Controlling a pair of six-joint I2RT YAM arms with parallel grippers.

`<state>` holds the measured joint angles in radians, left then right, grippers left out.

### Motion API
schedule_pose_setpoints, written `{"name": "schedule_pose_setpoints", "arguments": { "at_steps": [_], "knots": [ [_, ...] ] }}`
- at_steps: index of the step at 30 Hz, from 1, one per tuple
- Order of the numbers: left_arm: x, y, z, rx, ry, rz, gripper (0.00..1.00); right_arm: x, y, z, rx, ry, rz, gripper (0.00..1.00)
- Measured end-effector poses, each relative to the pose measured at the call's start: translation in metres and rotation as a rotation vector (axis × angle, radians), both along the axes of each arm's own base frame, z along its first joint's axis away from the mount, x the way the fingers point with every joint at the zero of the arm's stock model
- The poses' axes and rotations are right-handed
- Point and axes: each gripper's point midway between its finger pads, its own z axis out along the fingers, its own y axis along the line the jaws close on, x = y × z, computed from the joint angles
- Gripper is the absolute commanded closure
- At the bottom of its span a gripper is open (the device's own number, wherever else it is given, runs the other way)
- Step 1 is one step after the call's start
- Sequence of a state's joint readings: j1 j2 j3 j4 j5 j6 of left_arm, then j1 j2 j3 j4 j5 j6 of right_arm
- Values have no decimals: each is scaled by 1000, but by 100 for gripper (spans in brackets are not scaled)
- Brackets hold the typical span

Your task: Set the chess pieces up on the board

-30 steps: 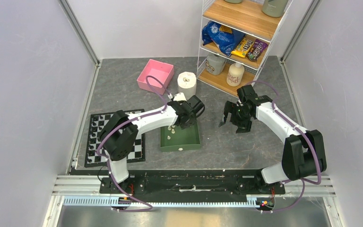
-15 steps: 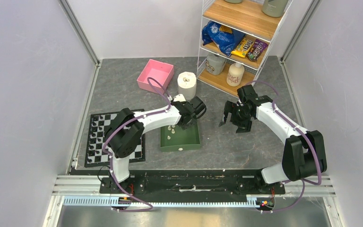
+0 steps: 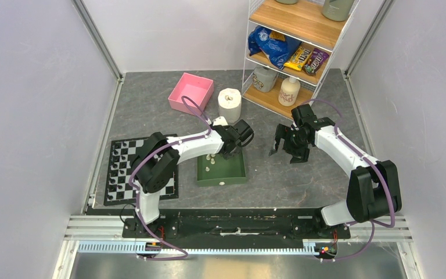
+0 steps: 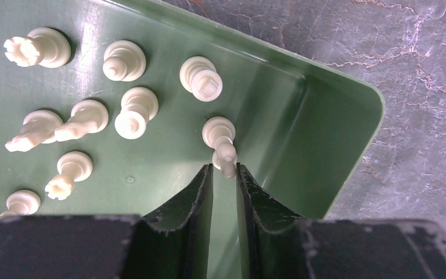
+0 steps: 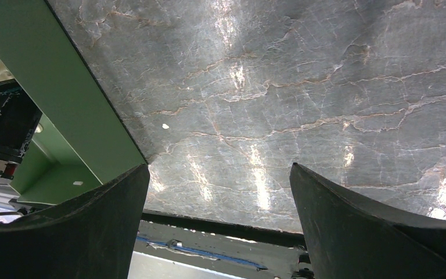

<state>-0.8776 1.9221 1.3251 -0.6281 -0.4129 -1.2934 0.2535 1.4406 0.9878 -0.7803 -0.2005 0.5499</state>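
Note:
The checkered board (image 3: 129, 144) lies at the left, with several black chess pieces (image 3: 114, 179) standing on its left side. More pieces (image 3: 211, 158) are in the green tray (image 3: 232, 174). My left gripper (image 3: 227, 152) reaches into the tray's far right corner. In the left wrist view its jaws (image 4: 225, 170) are closed to a narrow gap on the head of a standing chess piece (image 4: 220, 136). Several other pieces (image 4: 133, 111) are scattered to the left of it. My right gripper (image 3: 284, 150) hovers open and empty over bare table, right of the tray (image 5: 52, 87).
A pink box (image 3: 191, 93) and a white paper roll (image 3: 229, 103) stand behind the tray. A wire shelf unit (image 3: 293, 52) with bottles and snack bags stands at the back right. The tray wall (image 4: 302, 116) is just right of my left fingers.
My left gripper has moved a little lower inside the tray. The right arm has not moved.

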Motion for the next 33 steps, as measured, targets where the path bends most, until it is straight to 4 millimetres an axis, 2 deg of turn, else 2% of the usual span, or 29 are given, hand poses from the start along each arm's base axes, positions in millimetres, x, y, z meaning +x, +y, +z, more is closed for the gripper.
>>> {"name": "schedule_pose_setpoints", "arguments": {
  "at_steps": [7, 11, 14, 18, 27, 33],
  "knots": [
    [0, 0, -2, 3, 2, 1, 75, 0, 0, 0, 0, 0, 1, 1],
    [0, 0, -2, 5, 1, 1, 83, 0, 0, 0, 0, 0, 1, 1],
    [1, 0, -2, 6, -1, 2, 94, 0, 0, 0, 0, 0, 1, 1],
    [1, 1, -2, 6, -2, 2, 98, 0, 0, 0, 0, 0, 1, 1],
    [-2, 4, 0, 5, -1, -1, 98, 0, 0, 0, 0, 0, 1, 1],
    [-8, 8, 15, -8, -13, -39, 98, 0, 0, 0, 0, 0, 1, 1]
  ]
}}
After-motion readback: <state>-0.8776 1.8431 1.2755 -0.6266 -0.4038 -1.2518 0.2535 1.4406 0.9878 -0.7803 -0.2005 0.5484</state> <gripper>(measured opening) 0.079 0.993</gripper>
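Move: Just at the left fingertips, a white pawn stands between the half-closed pads, its middle about 1 cm below the hand point. A second pawn stands roughly 2 cm ahead and 1 cm left of it, a square-topped white piece some 4 cm ahead and 3 cm left, and the green tray's right wall about 3 cm to the right, level with it. From the idle right hand the pawn lies about 17 cm left, 3 cm ahead and 6 cm below. Holding almost still over the tray after settling a few millimetres, the left hand closes its fingers nearly shut and pinches the pawn near its top. Only then does it lift about 1.5 cm, speeding up as it goes, while easing about 1 cm back and 1 cm left, away from the second pawn; the wrist barely turns. ##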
